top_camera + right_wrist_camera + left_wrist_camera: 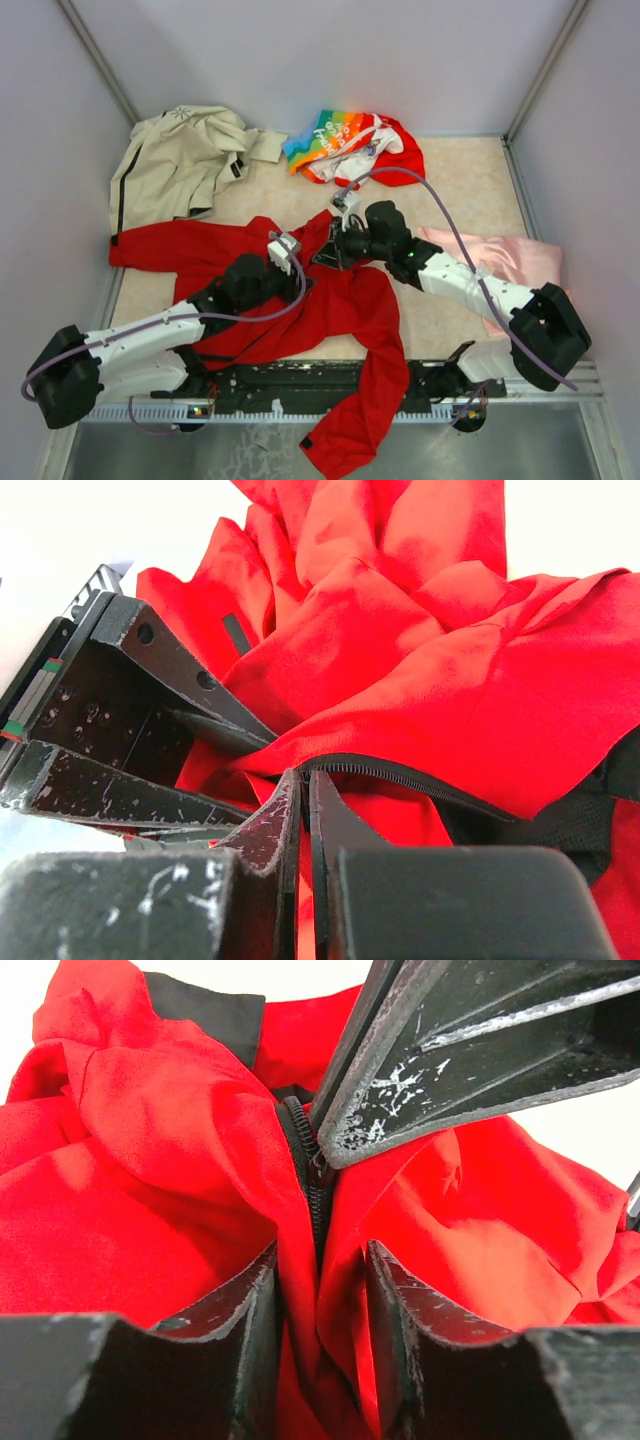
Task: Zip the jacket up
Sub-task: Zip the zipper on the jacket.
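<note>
The red jacket (340, 300) lies crumpled across the table's middle, one sleeve hanging over the near edge. Both grippers meet at its bunched front near the collar. In the left wrist view my left gripper (320, 1260) is open, its fingers (250, 1290) standing either side of a fabric fold, with the dark zipper (308, 1175) running up from between them. The right gripper's finger (400, 1090) comes down onto the zipper's upper end. In the right wrist view my right gripper (305, 780) is shut on the jacket's edge, right where the zipper teeth (420, 778) begin.
A beige jacket (180, 160) lies at the back left and a rainbow-printed garment (350, 145) at the back middle. A pink cloth (510, 260) lies under the right arm. Grey walls close in three sides.
</note>
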You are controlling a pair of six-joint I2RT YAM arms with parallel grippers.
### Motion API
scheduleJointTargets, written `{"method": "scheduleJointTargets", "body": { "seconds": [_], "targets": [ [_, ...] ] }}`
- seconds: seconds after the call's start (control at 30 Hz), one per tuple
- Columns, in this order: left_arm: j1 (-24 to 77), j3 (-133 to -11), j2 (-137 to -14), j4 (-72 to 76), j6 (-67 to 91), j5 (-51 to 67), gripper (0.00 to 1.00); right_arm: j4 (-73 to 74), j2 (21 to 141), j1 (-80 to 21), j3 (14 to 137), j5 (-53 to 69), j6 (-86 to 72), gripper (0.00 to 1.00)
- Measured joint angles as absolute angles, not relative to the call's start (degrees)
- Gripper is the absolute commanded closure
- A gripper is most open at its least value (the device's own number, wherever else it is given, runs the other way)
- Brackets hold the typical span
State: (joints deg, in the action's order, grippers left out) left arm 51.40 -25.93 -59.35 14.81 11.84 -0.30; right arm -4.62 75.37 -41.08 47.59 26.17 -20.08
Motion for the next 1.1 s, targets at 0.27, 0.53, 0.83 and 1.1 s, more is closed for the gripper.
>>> {"method": "scheduleJointTargets", "body": {
  "seconds": [0.27, 0.53, 0.83, 1.1],
  "targets": [
    [51.4, -30.2, -60.1, 6.6, 13.3, 0.7, 1.00, -2.9, 74.1, -40.3, 47.6, 25.1, -19.6, 1.00],
    [51.4, -32.4, -58.6, -0.9, 15.2, 4.0, 1.00, -1.7, 72.1, -34.3, 47.6, 24.6, -19.7, 1.00],
    [51.4, -32.8, -55.8, -6.7, 16.7, 5.0, 1.00, 1.0, 72.1, -30.3, 47.6, 20.5, -17.1, 1.00],
    [51.4, -33.3, -55.5, -6.3, 17.1, 2.7, 1.00, 4.4, 72.7, -26.3, 49.8, 16.2, -14.8, 1.00]
  ]
}}
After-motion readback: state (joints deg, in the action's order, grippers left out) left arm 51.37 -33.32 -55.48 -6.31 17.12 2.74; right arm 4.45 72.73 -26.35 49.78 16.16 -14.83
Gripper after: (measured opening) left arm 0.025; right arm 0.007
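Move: The right hand already pinches the zipper pull, with the slider right at its fingertips; the collar end of the zip lies roughly 9 cm ahead of it, 4 cm to its right and a little lower. The left hand stands half open astride the joined placket, which is about 1 cm ahead and 1 cm to its right; the slider is some 4 cm ahead of that hand and 2 cm right. The rainbow shirt lies about 27 cm ahead of the right hand and 9 cm right. The left fingers shut on the placket just below the slider and pinch it, then draw it back about 3 cm, tipping down some 10 degrees, with a small easing forward at the end. Against that hold, the right hand keeps the pull pinched and, slow at first, drags it along the zip towards the collar, about 13 cm rightward and forward, swinging clockwise some 20 degrees. ##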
